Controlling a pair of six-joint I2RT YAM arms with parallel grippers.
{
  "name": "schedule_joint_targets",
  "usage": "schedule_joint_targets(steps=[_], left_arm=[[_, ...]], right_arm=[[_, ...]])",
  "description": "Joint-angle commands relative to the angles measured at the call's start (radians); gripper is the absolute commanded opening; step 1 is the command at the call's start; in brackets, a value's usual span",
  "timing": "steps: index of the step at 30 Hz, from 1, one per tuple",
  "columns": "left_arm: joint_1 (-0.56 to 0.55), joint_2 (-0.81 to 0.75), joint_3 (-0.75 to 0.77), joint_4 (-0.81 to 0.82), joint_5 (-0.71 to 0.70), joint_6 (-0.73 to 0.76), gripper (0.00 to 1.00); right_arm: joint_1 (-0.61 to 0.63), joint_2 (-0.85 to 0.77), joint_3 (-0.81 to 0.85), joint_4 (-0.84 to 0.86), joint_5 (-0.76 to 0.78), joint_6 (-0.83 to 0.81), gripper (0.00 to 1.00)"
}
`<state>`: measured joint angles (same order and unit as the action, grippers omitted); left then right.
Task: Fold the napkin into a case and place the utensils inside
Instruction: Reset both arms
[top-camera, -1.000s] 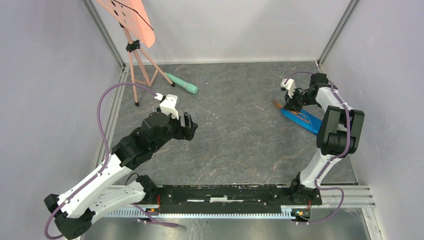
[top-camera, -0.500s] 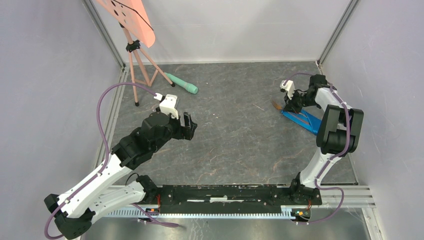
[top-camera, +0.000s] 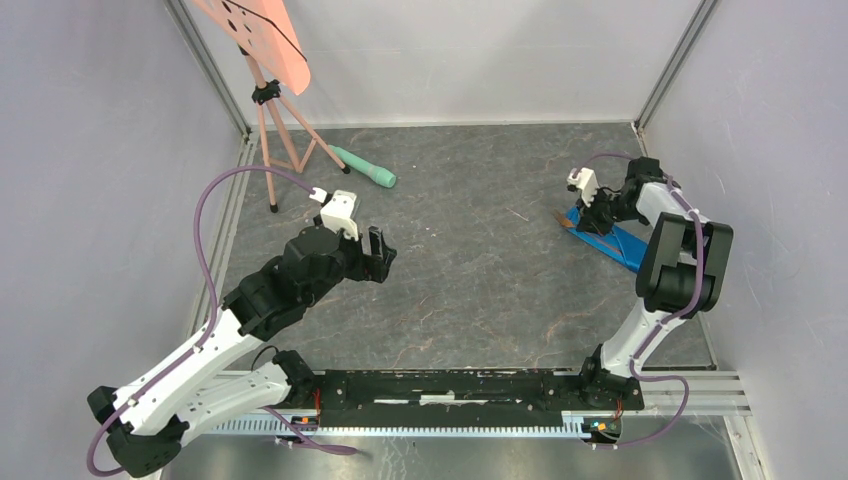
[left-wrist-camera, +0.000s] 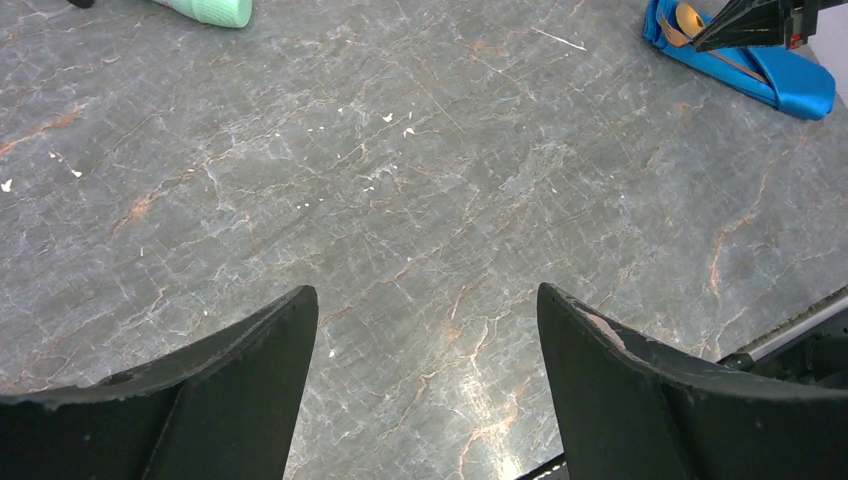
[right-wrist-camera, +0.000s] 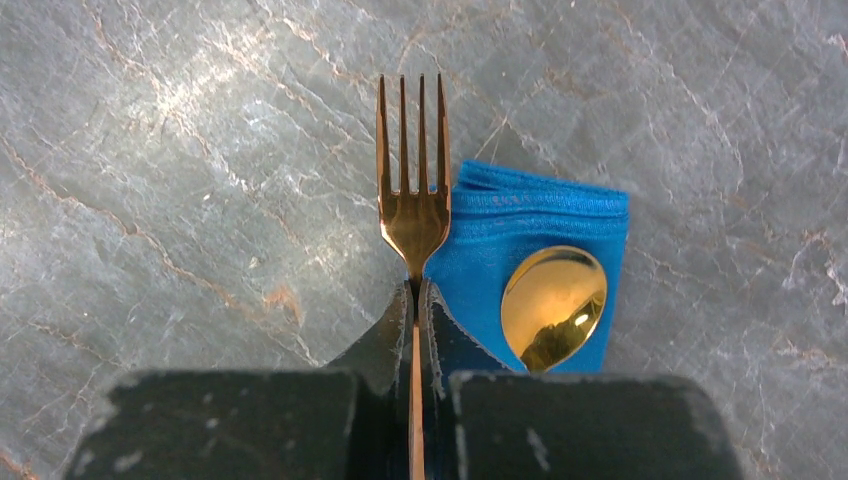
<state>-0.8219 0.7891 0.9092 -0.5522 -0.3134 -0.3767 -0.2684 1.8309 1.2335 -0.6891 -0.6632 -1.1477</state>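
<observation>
The napkin lies as a narrow folded blue case (top-camera: 612, 242) at the table's right side, also in the right wrist view (right-wrist-camera: 520, 215) and the left wrist view (left-wrist-camera: 770, 78). A copper-gold spoon's bowl (right-wrist-camera: 553, 298) rests on the case's end. My right gripper (right-wrist-camera: 417, 290) is shut on the handle of a copper-gold fork (right-wrist-camera: 412, 200). The fork's tines reach past the case's end, along its left edge. From above, the right gripper (top-camera: 583, 213) sits at the case's far-left end. My left gripper (top-camera: 378, 255) hovers open over bare table, its jaws (left-wrist-camera: 425, 292) wide apart and holding nothing.
A mint-green cylinder (top-camera: 365, 168) lies at the back left, beside a pink tripod (top-camera: 275, 120). Grey walls close in the left, back and right sides. The arms' black mounting rail (top-camera: 450, 385) runs along the near edge.
My right gripper has shifted slightly right and nearer with the fork, its tines reaching past the case's end. The left arm has barely moved.
</observation>
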Motion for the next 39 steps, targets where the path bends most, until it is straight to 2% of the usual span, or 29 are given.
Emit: schedule_joint_targets(steps=[1,18,39], left_arm=[[-0.015,-0.016,0.005,0.006,-0.015,0.048,0.87],[-0.031,-0.026,0.005,0.006,-0.017,0.052,0.87],[-0.036,-0.027,0.005,0.005,-0.023,0.052,0.87]], right_arm=[[-0.014,-0.069,-0.017,0.019,0.021,-0.027,0.0],[-0.045,-0.13,-0.081,0.047,0.128,-0.03,0.01],[-0.052,-0.109,-0.117,0.078,0.252,-0.01,0.0]])
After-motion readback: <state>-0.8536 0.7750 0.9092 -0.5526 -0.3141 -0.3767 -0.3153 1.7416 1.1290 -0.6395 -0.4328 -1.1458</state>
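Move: Below and to the right of the right hand, which holds the fork by its neck, the folded napkin case has its middle some 7 cm right, 2 cm back and 3 cm down. Its open end reaches about 4 cm ahead and 2 cm left of the hand; the spoon's bowl lies on it roughly 3 cm ahead and 3 cm right. From the idle left hand, the case is about 50 cm right, 13 cm ahead and 24 cm below. Drawing the fork in over the case, the right hand travels about 5 cm right and half as far back, lifting slightly at first and then easing down to end about 1 cm lower. The wrist tips so the fingers point more steeply down, by some 15 degrees, with a slight clockwise turn; the shut fingers keep their pinch on the fork's neck. ##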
